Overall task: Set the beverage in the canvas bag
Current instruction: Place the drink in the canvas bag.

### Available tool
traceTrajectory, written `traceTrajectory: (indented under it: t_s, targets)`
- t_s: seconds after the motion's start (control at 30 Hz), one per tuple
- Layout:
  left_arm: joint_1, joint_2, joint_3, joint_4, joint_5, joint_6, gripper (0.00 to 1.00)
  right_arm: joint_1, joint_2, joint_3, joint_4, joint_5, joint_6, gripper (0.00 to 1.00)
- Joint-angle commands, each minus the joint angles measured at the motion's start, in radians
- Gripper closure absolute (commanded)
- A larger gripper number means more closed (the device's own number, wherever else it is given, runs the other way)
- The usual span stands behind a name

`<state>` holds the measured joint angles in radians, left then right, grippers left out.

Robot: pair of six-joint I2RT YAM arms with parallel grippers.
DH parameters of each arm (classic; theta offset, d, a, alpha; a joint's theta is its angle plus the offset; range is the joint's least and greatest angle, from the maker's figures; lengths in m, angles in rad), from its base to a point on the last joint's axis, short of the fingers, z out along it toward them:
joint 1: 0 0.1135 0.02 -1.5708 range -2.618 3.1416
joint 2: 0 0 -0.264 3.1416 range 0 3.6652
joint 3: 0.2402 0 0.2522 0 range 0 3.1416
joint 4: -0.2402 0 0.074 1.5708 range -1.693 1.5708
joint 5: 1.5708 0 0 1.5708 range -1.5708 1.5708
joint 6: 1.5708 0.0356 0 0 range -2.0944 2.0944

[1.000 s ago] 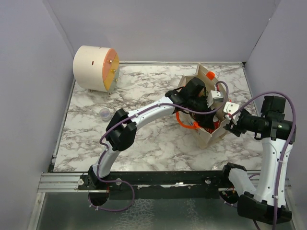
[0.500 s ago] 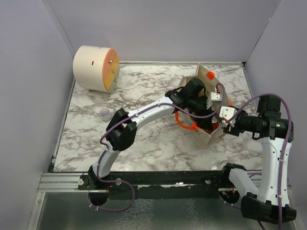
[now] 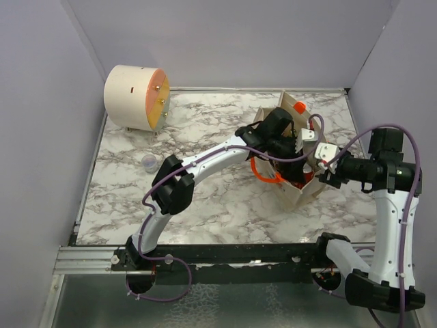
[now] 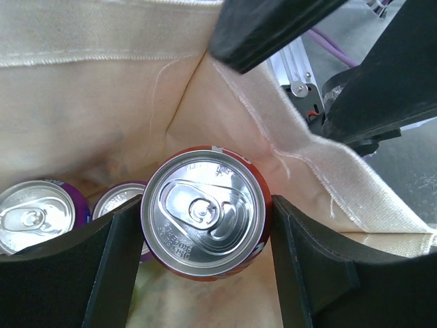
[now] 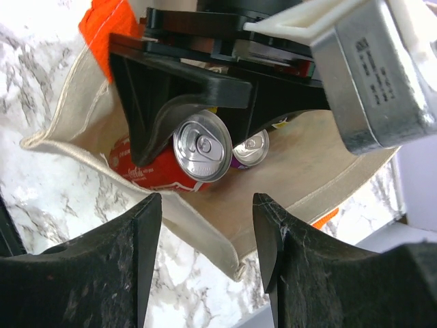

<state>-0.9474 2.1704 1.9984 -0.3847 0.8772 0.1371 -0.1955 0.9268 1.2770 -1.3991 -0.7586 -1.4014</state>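
The beige canvas bag [image 3: 298, 197] with orange handles [image 3: 266, 176] stands open at the right of the marble table. My left gripper [image 3: 290, 147] reaches down into it. In the left wrist view this gripper [image 4: 205, 229] is shut on a red beverage can [image 4: 205, 212], a finger on either side of the upright can. Two purple cans [image 4: 34, 213] stand beside it on the bag's floor. My right gripper [image 5: 205, 232] is open at the bag's near rim [image 5: 205, 236], whose edge lies between the fingers without touching them. The red can [image 5: 147, 169] shows there too.
A cream cylinder with an orange face [image 3: 135, 97] sits at the back left of the table. A small clear cup [image 3: 148, 162] lies near the left edge. Grey walls close in the table on three sides.
My right gripper has barely moved, staying by the bag's rim. The left arm and the red can have stayed where they were.
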Motion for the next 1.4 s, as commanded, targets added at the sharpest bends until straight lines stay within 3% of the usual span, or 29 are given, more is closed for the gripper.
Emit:
traceTrajectory:
  t_s: [0.0, 0.3, 0.57, 0.77, 1.0, 1.37]
  targets:
    - [0.01, -0.06, 0.074, 0.044, 0.072, 0.009, 1.0, 0.004, 0.024, 0.063, 0.002, -0.069, 0.146, 0.44]
    - [0.085, -0.156, 0.088, 0.083, 0.017, 0.029, 1.0, 0.004, 0.008, 0.113, 0.065, -0.124, 0.35, 0.42]
    - [0.112, -0.178, 0.118, 0.105, -0.329, 0.117, 1.0, 0.004, 0.048, 0.139, 0.17, -0.156, 0.552, 0.41]
    - [0.113, -0.115, 0.259, -0.008, -0.555, 0.186, 1.0, 0.004, 0.092, 0.145, 0.289, -0.139, 0.692, 0.41]
    - [0.115, -0.155, 0.216, 0.028, -0.527, 0.232, 1.0, 0.003, 0.131, 0.076, 0.4, -0.143, 0.763, 0.41]
    - [0.118, -0.103, 0.226, -0.002, -0.757, 0.229, 1.0, 0.003, 0.24, 0.058, 0.578, -0.154, 0.908, 0.41]
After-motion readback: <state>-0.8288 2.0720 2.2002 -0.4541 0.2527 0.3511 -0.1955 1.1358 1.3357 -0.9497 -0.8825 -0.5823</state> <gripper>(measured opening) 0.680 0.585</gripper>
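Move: The left hand holds the red can, leaned over, just inside the near end of the canvas bag; the bag's far end lies about 16 cm ahead, 5 cm left and 8 cm lower. Two purple cans stand about 5 and 10 cm ahead, nearly in line and 12 cm lower; the orange strap's near end is 8 cm left and 2 cm ahead. From the empty right hand, the far end is roughly 17 cm ahead, 14 cm left and 13 cm lower. Up first, then in a quick forward sweep, the left hand draws the gripped red can out of the bag's near end and carries it about 16 cm forward, 11 cm up and some 6 cm left, towards the far end, its fingers swinging counter-clockwise about 45 degrees. The right hand lifts, then goes some 9 cm forward alongside the bag, rolling about its own fingers, which stay open and empty. ##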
